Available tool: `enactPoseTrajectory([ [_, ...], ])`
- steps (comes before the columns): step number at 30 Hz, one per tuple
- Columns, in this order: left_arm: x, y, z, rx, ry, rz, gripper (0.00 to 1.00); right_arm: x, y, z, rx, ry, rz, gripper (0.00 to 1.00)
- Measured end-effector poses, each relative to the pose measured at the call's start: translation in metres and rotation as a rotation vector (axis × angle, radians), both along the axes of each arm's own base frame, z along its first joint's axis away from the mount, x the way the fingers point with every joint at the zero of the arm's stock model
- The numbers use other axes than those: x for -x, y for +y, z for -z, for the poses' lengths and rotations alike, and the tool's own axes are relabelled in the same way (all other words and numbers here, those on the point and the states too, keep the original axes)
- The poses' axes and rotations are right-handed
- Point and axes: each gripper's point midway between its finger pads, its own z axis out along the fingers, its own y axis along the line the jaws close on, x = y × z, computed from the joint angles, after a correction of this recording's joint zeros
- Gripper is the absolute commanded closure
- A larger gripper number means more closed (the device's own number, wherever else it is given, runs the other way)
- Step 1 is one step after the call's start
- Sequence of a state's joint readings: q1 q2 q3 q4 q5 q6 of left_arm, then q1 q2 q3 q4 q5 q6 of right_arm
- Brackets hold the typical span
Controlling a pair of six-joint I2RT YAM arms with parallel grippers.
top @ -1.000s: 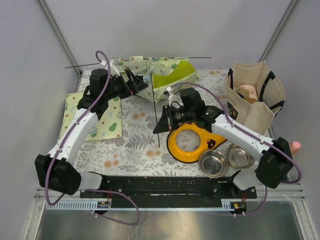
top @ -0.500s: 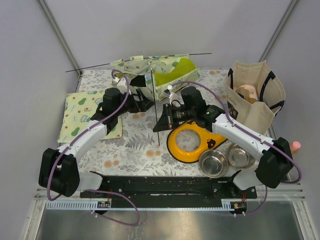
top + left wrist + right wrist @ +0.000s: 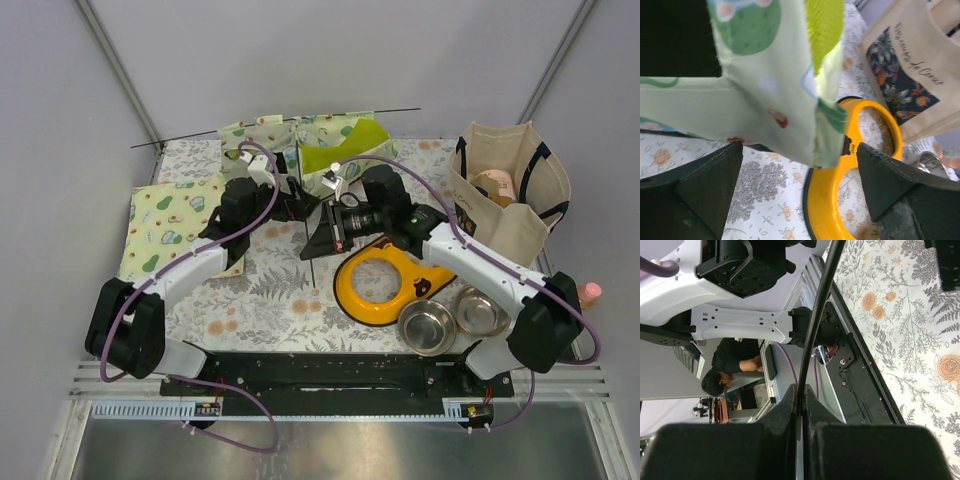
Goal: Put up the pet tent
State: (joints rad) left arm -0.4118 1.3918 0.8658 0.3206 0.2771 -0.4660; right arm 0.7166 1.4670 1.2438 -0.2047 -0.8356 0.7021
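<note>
The pet tent (image 3: pixel 318 145) lies slumped at the back middle of the table, pale avocado print with a lime-green panel, and a long thin black pole (image 3: pixel 385 111) runs across its top. My left gripper (image 3: pixel 300 208) is open just in front of it. In the left wrist view a fabric corner of the tent (image 3: pixel 785 105) hangs above the gap between the wide fingers (image 3: pixel 700 192), touching neither. My right gripper (image 3: pixel 316 240) sits close beside the left one. Its fingers (image 3: pixel 785 410) are shut on another thin black pole (image 3: pixel 819 315).
A flat avocado-print mat (image 3: pixel 170 228) lies at the left. The yellow feeder (image 3: pixel 385 285) sits right of centre, with two steel bowls (image 3: pixel 428 328) (image 3: pixel 481 311) near the front right. A beige tote bag (image 3: pixel 510 185) stands at the right edge.
My left arm has moved down and slightly to the right, ending beside the right gripper. The right gripper has shifted slightly back with its pole still held. The tent fabric has hardly changed.
</note>
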Motion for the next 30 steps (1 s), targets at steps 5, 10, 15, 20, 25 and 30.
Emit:
enactPoseTrajectory([
  [5,-0.007,0.011,0.013,-0.046,0.028,-0.079,0.28,0.0,0.001,-0.003,-0.012,0.016,-0.012,1.0],
  [10,-0.01,0.015,0.013,-0.048,0.027,-0.106,0.55,-0.001,0.002,-0.005,-0.023,0.014,-0.009,1.0],
  [15,-0.011,0.012,0.017,-0.045,0.036,-0.092,0.64,-0.003,0.003,-0.005,-0.026,0.019,-0.013,1.0],
  [20,-0.01,0.009,0.024,-0.049,0.053,-0.08,0.97,-0.003,0.004,-0.007,-0.038,0.02,-0.022,1.0],
  [25,-0.011,0.009,0.025,-0.051,0.055,-0.079,1.0,-0.003,0.004,-0.008,-0.042,0.022,-0.021,1.0],
  [30,-0.01,0.007,0.024,-0.05,0.053,-0.067,1.0,-0.006,0.004,-0.009,-0.048,0.017,-0.017,1.0],
])
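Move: Right at the left fingers' mouth hangs the tent's lower corner, about 2 cm ahead, 1 cm to the right and 2 cm below. The yellow bowl stand lies roughly level with that hand, some 20 cm to its right and 20 cm below; the green mat's middle is about 29 cm to its left, 8 cm farther out and 20 cm below. From the right hand the corner is about 19 cm ahead, with no sideways offset, and 8 cm lower. Sinking about 2.5 cm and easing roughly 1 cm forward, the left hand turns some 5 degrees counter-clockwise and shuts its wide-open fingers, pinching the tent's loose lower corner between the tips. The right hand keeps its closed grip on the dark pole and holds it nearly in place. ##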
